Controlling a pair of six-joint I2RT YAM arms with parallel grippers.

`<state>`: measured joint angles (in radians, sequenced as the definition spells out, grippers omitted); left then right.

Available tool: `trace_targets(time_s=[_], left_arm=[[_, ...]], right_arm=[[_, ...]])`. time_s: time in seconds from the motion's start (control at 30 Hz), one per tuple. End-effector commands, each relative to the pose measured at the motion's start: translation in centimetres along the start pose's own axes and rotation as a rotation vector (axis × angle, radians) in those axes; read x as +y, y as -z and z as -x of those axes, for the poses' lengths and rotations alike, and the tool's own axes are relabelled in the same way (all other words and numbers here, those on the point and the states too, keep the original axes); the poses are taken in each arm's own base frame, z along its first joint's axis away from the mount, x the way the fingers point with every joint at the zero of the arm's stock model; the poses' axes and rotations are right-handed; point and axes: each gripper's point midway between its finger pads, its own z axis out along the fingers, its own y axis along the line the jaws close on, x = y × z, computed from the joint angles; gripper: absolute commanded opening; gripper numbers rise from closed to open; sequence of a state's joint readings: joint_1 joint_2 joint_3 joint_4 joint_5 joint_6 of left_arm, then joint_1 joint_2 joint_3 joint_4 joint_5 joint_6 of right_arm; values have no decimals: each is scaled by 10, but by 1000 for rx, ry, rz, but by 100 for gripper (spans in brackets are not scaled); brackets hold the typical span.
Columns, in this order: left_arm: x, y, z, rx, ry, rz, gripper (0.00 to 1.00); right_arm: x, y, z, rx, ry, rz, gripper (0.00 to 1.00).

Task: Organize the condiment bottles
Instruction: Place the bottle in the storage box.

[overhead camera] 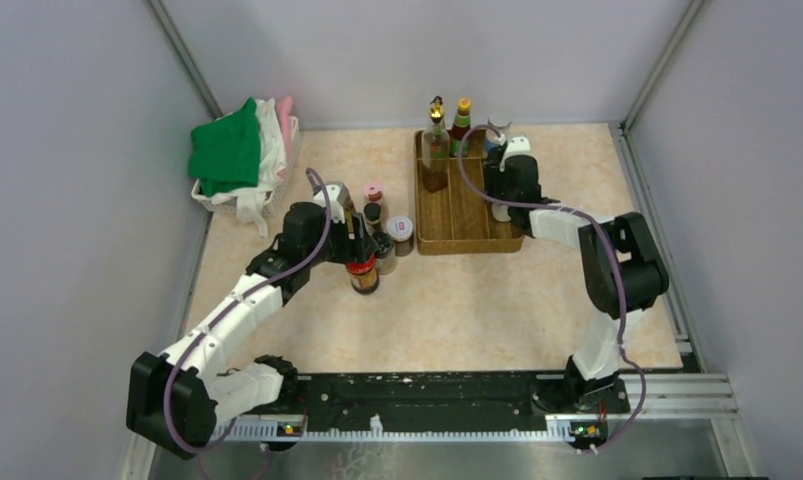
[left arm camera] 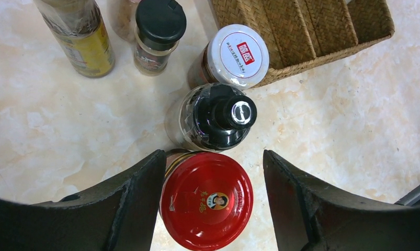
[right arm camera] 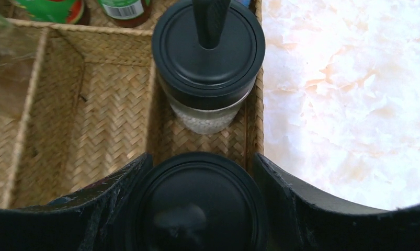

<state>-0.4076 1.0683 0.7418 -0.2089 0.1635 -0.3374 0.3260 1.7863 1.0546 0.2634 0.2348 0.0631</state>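
My left gripper is open, straddling a red-lidded jar on the table. Its left finger sits against the jar and its right finger stands apart. Just beyond are a black-capped bottle, a white-lidded jar, a black-capped shaker and a yellow-labelled bottle. My right gripper is shut on a black-lidded jar in the right compartment of the woven tray. Ahead of it stands a second black-lidded jar. A tall gold-topped bottle and a yellow-capped bottle stand at the tray's far end.
A white basket of green, white and pink cloths sits at the back left against the wall. A pink-capped bottle stands behind the left cluster. The tray's left and middle compartments hold nothing near my right gripper.
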Motion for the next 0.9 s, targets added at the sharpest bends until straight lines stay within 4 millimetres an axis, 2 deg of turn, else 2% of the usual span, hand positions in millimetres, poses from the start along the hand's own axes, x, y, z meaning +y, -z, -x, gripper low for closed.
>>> trace_targets(time_s=[0.0,0.1,0.23,0.37,0.4,0.43,0.47,0.57,0.6,0.73,0.87], left_arm=[[-4,-4,13,-37,-27,-13,75],[-3,-6,12,-32,-30,-9,75],[-4,-7,10,-26,-27,-9,75],[-5,-6,10,-27,-26,-9,75],[-5,-5,10,-28,-26,-8,75],[-6,-5,10,-28,-27,-10,75],[-6,-5,10,-26,-27,-11,75],[-6,-4,8,-22,-28,-10,75],[-6,-4,8,-24,-28,-11,75],[-6,-2,8,-22,-27,-4,76],[-10,5,5,-26,-4,-10,76]], right_arm=[[-2,-20,50,-212,-57,-7,0],[-2,-25,47,-240,-60,-1,0],[-2,-26,56,-284,-79,1,0],[1,-32,49,-262,-84,15,0],[3,-32,48,-252,-86,21,5],[3,-32,45,-242,-90,24,21],[3,-31,43,-237,-96,25,55],[2,-22,42,-230,-116,26,90],[2,-18,44,-231,-123,28,97],[-7,7,54,-242,-150,1,99],[-23,52,70,-243,-182,-61,99]])
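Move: The jar with the black lid is already in my right hand, over the storage box. Its spot in the right-hand lane is about 3 cm ahead of that hand and 2 cm lower. The first black-lidded jar stands straight ahead, some 9 cm out; the tall glass bottle is about 6 cm ahead and 15 cm left; the green-label bottle is 14 cm ahead and 9 cm left. From my left hand that spot is roughly 10 cm ahead, 32 cm right and 10 cm below. With my right hand I ease the black-lidded jar about 3 cm forward, up behind the first one, dipping a centimetre at first while my fingertips tilt up nearly 10 degrees. I hold it there briefly, then open wide to let go and draw back some 3 cm, rising about 2 cm. ##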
